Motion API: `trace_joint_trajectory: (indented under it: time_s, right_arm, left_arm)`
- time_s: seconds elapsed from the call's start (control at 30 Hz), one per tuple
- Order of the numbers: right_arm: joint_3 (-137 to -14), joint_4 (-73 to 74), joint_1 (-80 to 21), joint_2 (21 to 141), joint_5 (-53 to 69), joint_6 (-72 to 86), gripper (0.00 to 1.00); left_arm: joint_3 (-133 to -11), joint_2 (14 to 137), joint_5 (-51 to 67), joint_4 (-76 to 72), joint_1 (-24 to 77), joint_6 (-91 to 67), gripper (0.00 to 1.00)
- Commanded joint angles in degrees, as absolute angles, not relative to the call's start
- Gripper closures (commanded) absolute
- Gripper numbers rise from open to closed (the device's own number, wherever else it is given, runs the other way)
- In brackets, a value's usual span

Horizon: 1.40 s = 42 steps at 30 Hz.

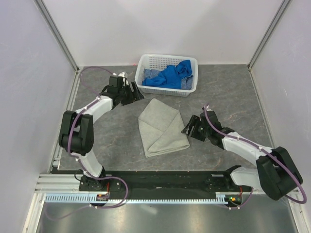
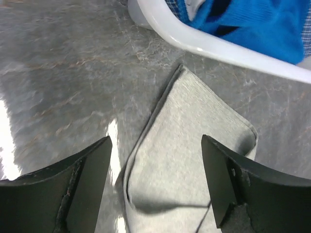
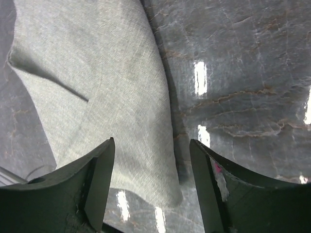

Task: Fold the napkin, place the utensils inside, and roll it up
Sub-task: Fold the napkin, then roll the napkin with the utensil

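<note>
The napkin (image 1: 160,127) lies folded on the dark table, a grey-beige cloth with its layers overlapping towards a broad near end. My left gripper (image 1: 137,93) hovers just beyond the napkin's far corner, open, with nothing between its fingers. In the left wrist view the napkin (image 2: 194,121) spreads below the open left gripper (image 2: 155,145). My right gripper (image 1: 187,127) stands open beside the napkin's right edge. The right wrist view shows the napkin (image 3: 97,73) and its near corner under the open right gripper (image 3: 151,145). The utensils are out of view.
A white perforated basket (image 1: 146,60) holding bright blue cloths (image 1: 170,75) stands at the back, just beyond the napkin. Its rim (image 2: 204,46) and a blue cloth (image 2: 262,24) are close ahead of the left gripper. White walls enclose the table.
</note>
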<state>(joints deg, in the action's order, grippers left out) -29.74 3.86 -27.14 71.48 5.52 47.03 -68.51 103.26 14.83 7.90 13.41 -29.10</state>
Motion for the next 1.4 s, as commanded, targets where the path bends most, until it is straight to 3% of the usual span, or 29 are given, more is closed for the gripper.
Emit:
trace_joint_trajectory:
  time_s: [0.0,0.17,0.43,0.8,1.07,1.37]
  right_arm:
    - [-29.1,7.5,-27.1,67.9,7.4,44.3,0.29]
    - [-26.5,6.7,-27.2,66.5,8.7,41.0,0.34]
    - [-26.5,5.4,-27.2,69.3,9.8,38.7,0.45]
    - [-25.4,6.2,-27.2,70.1,10.4,36.3,0.56]
    - [-25.8,6.9,-27.4,69.5,9.7,36.2,0.57]
    - [-26.3,7.3,-27.9,70.4,8.8,35.9,0.58]
  left_arm:
    - [-60.3,90.0,9.1,9.6,14.2,-27.8,0.18]
    - [-44.4,78.4,12.6,6.0,16.5,-31.8,0.18]
    - [-30.6,66.8,18.1,4.7,21.1,-38.4,0.19]
    - [-23.1,63.2,22.0,4.5,26.4,-44.6,0.19]
    - [-20.5,62.0,23.8,6.2,27.9,-46.2,0.20]
    - [-17.9,62.8,27.3,-1.9,28.8,-51.0,0.20]
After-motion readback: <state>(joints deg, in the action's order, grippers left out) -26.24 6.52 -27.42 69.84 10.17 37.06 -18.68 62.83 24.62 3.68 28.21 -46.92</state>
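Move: The napkin's near left corner lies about 30 cm back from the left hand, 4 cm to its right and 8 cm below. The basket's middle is 10 cm ahead and 14 cm right of that hand. From the right hand, the napkin's near right corner is roughly 5 cm back, 2 cm right and 4 cm down; the near left corner is 10 cm back and 21 cm left, and the far right corner 13 cm ahead and 3 cm left. Towards the napkin's near left corner the left hand sweeps back some 27 cm, first rising slightly, then sinking as it eases off and tips its open fingers about 20 degrees further down. The right hand eases back 3 cm and down 2 cm, turning slightly counter-clockwise and half closing its fingers around the right edge beside the near right corner, without a visible pinch. ##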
